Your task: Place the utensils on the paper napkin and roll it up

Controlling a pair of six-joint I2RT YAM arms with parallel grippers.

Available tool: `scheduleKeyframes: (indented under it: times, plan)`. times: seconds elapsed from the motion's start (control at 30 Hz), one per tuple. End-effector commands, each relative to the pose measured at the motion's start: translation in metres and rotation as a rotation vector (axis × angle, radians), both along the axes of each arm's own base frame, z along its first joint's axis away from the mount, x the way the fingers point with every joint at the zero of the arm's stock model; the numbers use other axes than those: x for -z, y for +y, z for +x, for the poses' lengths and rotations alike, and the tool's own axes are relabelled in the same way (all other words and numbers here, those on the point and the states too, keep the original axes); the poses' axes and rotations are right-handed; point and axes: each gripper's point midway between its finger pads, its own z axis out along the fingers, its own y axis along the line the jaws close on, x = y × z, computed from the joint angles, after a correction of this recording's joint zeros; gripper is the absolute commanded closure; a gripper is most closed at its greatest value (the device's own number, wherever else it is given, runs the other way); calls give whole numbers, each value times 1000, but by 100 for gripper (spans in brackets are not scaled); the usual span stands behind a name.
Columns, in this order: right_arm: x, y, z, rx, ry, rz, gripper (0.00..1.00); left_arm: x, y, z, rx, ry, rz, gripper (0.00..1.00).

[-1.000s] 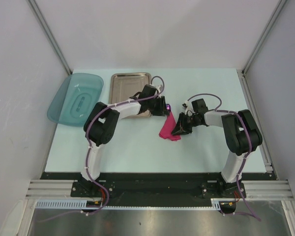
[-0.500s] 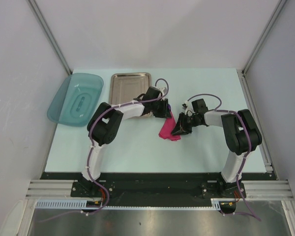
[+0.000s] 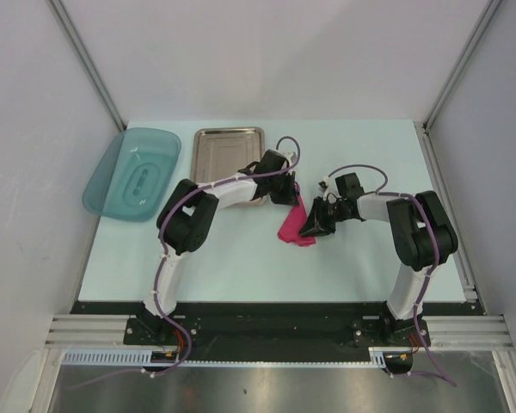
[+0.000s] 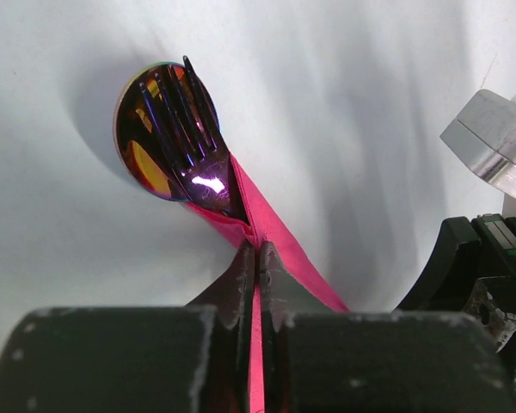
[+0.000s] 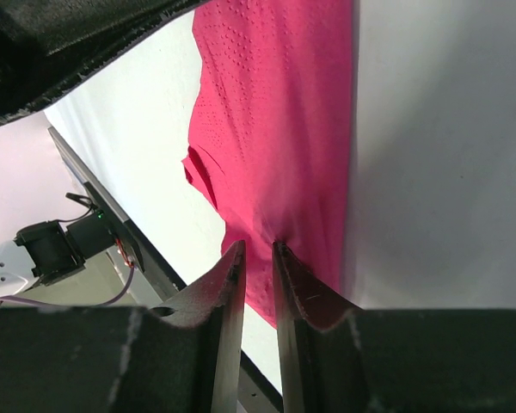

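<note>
The magenta paper napkin [image 3: 294,225] lies bunched and partly rolled at mid-table between both grippers. In the left wrist view the purple fork [image 4: 193,129] lies on the red spoon bowl [image 4: 142,142]; both heads stick out of the napkin's [image 4: 279,237] far end, the handles hidden inside. My left gripper [image 4: 256,251] is shut, pinching a thin pink fold. It sits at the napkin's upper end [image 3: 290,196]. My right gripper [image 5: 256,249] pinches a puckered fold of the napkin [image 5: 284,129], jaws nearly together, at its lower right side [image 3: 313,227].
A steel tray [image 3: 228,142] lies behind the left gripper, partly under the left arm. A teal translucent dish [image 3: 133,172] overhangs the table's left edge. The left arm's black body [image 5: 60,43] fills the right wrist view's top left.
My left gripper has crept slightly right toward the napkin's top and closed its jaws onto the pink fold. The right gripper and the napkin have stayed put.
</note>
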Motion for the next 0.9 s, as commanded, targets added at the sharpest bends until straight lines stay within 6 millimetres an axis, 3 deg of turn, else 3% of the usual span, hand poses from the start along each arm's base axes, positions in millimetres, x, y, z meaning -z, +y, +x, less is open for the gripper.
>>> scheduleKeyframes:
  times: [0.0, 0.33, 0.6, 0.77, 0.87]
  plan:
    - [16, -5, 1, 13, 3, -56, 76, 36, 19, -6, 3, 27, 132, 100]
    - [-8, -16, 20, 42, -43, -8, 71, -23, 8, 3, 86, -165, 26, 100]
    - [-35, -25, 37, 60, -89, 32, 64, -45, 3, 1, 109, -209, -18, 100]
    - [-42, -34, 44, 68, -112, 36, 53, -57, 2, -4, 121, -222, -42, 100]
    - [-42, -38, 47, 67, -123, 26, 41, -65, -1, -8, 138, -227, -61, 100]
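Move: The left hand already pinches the far part of the rolled napkin. The roll's middle lies about 6 cm back from it and 1 cm right, and the fork and spoon heads about 5 cm ahead and 1 cm right. From the right hand, low over the roll's near part, the roll's middle lies some 4 cm ahead and 1 cm left, and the heads about 15 cm ahead and 1 cm left. All sit about a centimetre below the hands. Forward and to its right by about 5 cm in all, rising some 2 cm, the right hand comes off the napkin's near part and goes out past the roll's right edge, fingers spreading from a narrow gap to about half open. The left hand keeps its shut pinch around the napkin at the utensils' necks, easing up, left and back by about a centimetre each and tipping its fingers slightly up. ##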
